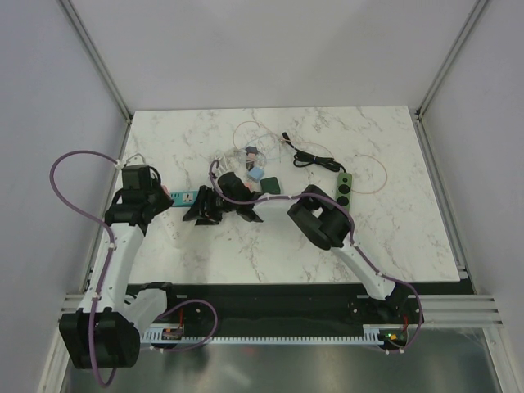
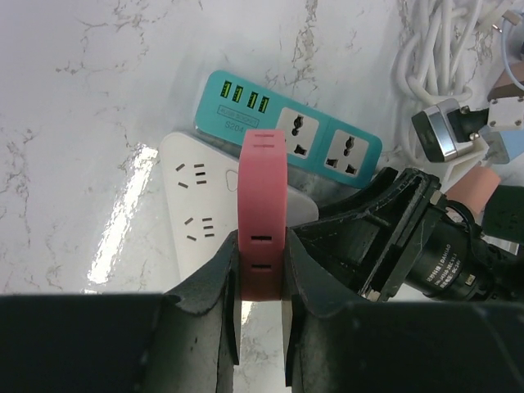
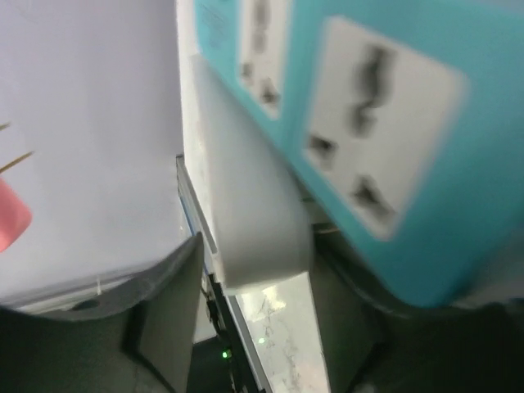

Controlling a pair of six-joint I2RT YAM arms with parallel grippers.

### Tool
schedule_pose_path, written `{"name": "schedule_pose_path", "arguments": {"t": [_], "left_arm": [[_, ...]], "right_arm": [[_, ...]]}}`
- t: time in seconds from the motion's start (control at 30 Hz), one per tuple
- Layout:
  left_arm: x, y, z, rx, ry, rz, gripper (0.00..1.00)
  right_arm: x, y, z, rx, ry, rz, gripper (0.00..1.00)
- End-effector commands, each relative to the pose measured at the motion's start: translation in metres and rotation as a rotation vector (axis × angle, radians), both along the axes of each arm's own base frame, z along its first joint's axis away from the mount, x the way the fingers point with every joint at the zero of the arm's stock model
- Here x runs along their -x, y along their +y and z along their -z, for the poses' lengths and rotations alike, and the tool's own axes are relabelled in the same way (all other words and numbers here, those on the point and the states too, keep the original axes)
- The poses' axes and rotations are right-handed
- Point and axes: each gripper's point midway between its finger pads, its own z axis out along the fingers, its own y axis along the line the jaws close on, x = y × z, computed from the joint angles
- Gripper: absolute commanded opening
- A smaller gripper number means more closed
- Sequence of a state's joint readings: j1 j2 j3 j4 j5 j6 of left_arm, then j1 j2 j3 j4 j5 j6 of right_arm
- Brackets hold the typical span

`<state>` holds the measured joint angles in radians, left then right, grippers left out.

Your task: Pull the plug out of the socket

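The plug (image 2: 262, 192), a narrow pink block with slots, stands over the white socket strip (image 2: 196, 196); my left gripper (image 2: 262, 262) is shut on its near end. In the top view the left gripper (image 1: 160, 214) sits beside the right gripper (image 1: 201, 214), which covers the right ends of the strips. The blurred right wrist view shows the right gripper (image 3: 262, 270) open around the end of the white socket strip (image 3: 254, 221), with a gap at the left finger (image 3: 164, 303). A pink edge of the plug (image 3: 12, 221) shows at far left.
A teal power strip (image 2: 286, 131) lies just behind the white one and fills the upper right wrist view (image 3: 385, 123). Loose adapters (image 2: 446, 135) and a white cable bundle (image 2: 442, 49) lie to the right. A green power strip (image 1: 345, 184) with black cord lies farther right.
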<state>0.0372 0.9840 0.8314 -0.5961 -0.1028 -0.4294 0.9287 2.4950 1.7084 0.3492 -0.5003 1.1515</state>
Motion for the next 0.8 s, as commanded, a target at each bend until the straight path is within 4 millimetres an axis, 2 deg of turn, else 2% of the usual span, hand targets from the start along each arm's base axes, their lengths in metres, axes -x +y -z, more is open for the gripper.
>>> {"name": "schedule_pose_path", "arguments": {"t": [0.0,0.07,0.1,0.17,0.2,0.27,0.3,0.37,0.4,0.47,0.5,0.57,0.63,0.67,0.7,0.73,0.77], "left_arm": [[-0.006,0.001,-0.009,0.000,-0.044,-0.012,0.02],[-0.006,0.002,-0.010,-0.004,-0.049,-0.018,0.02],[-0.006,0.003,-0.011,-0.005,-0.050,-0.019,0.02],[-0.006,0.004,-0.012,-0.006,-0.053,-0.024,0.02],[-0.006,0.003,-0.012,-0.007,-0.053,-0.024,0.02],[-0.005,0.004,-0.011,-0.008,-0.052,-0.025,0.02],[-0.006,0.004,-0.011,-0.008,-0.053,-0.027,0.02],[-0.006,0.003,-0.011,-0.005,-0.053,-0.023,0.02],[-0.006,0.003,-0.011,-0.003,-0.054,-0.021,0.02],[-0.006,0.000,-0.012,0.006,-0.057,-0.009,0.02],[-0.007,-0.001,-0.012,0.012,-0.059,-0.004,0.02],[-0.007,-0.007,-0.010,0.035,-0.062,0.012,0.02],[-0.008,-0.018,-0.006,0.081,-0.050,0.037,0.02],[-0.008,-0.024,-0.003,0.095,-0.036,0.057,0.02],[-0.008,-0.026,-0.003,0.109,-0.037,0.058,0.02],[-0.007,-0.043,-0.003,0.117,-0.033,0.106,0.02],[-0.006,-0.050,-0.004,0.129,-0.039,0.121,0.02]], "right_arm": [[0.006,-0.006,0.001,0.096,-0.098,-0.030,0.68],[0.005,-0.011,-0.005,0.122,-0.144,-0.043,0.80],[0.004,-0.011,-0.018,0.113,-0.168,-0.044,0.83],[0.005,-0.015,-0.023,0.127,-0.205,-0.053,0.91],[0.004,-0.018,-0.035,0.126,-0.224,-0.050,0.97],[0.005,-0.027,-0.037,0.155,-0.267,-0.052,0.98],[0.004,-0.031,-0.051,0.156,-0.289,-0.047,0.98],[0.005,-0.043,-0.053,0.188,-0.313,-0.039,0.98],[0.004,-0.049,-0.070,0.183,-0.353,-0.036,0.98],[0.001,-0.067,-0.068,0.236,-0.377,-0.012,0.98],[0.001,-0.078,-0.080,0.241,-0.421,-0.005,0.98],[-0.006,-0.105,-0.079,0.317,-0.435,0.029,0.98],[-0.013,-0.135,-0.089,0.359,-0.477,0.078,0.98],[-0.022,-0.153,-0.107,0.349,-0.499,0.120,0.98],[-0.026,-0.166,-0.110,0.358,-0.509,0.140,0.98],[-0.024,-0.186,-0.097,0.398,-0.510,0.137,0.98],[-0.032,-0.205,-0.098,0.418,-0.514,0.165,0.98]]}}
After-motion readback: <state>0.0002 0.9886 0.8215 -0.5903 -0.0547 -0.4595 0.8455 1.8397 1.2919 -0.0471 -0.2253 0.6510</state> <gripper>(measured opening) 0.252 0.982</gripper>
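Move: The white socket lies flat, its right-hand end still between the right fingers, its middle about 5 cm to that hand's left and 2 cm back. Some 5 cm ahead of the right hand runs the teal power strip; the peach plug lies about 15 cm right and 7 cm ahead. The left hand, with the pink plug already free, hovers roughly 13 cm above the socket, whose middle is 2 cm back and 1 cm to its left. The white socket is let go: the right fingers spread wide and come off its end, and that hand draws away to the right, slowly at first and then fast, about 15 cm, while rising some 9 cm and tipping its fingertips more downward. The left hand keeps its hold on the pink plug and stays put, only starting to slide 2 cm right at the end. ##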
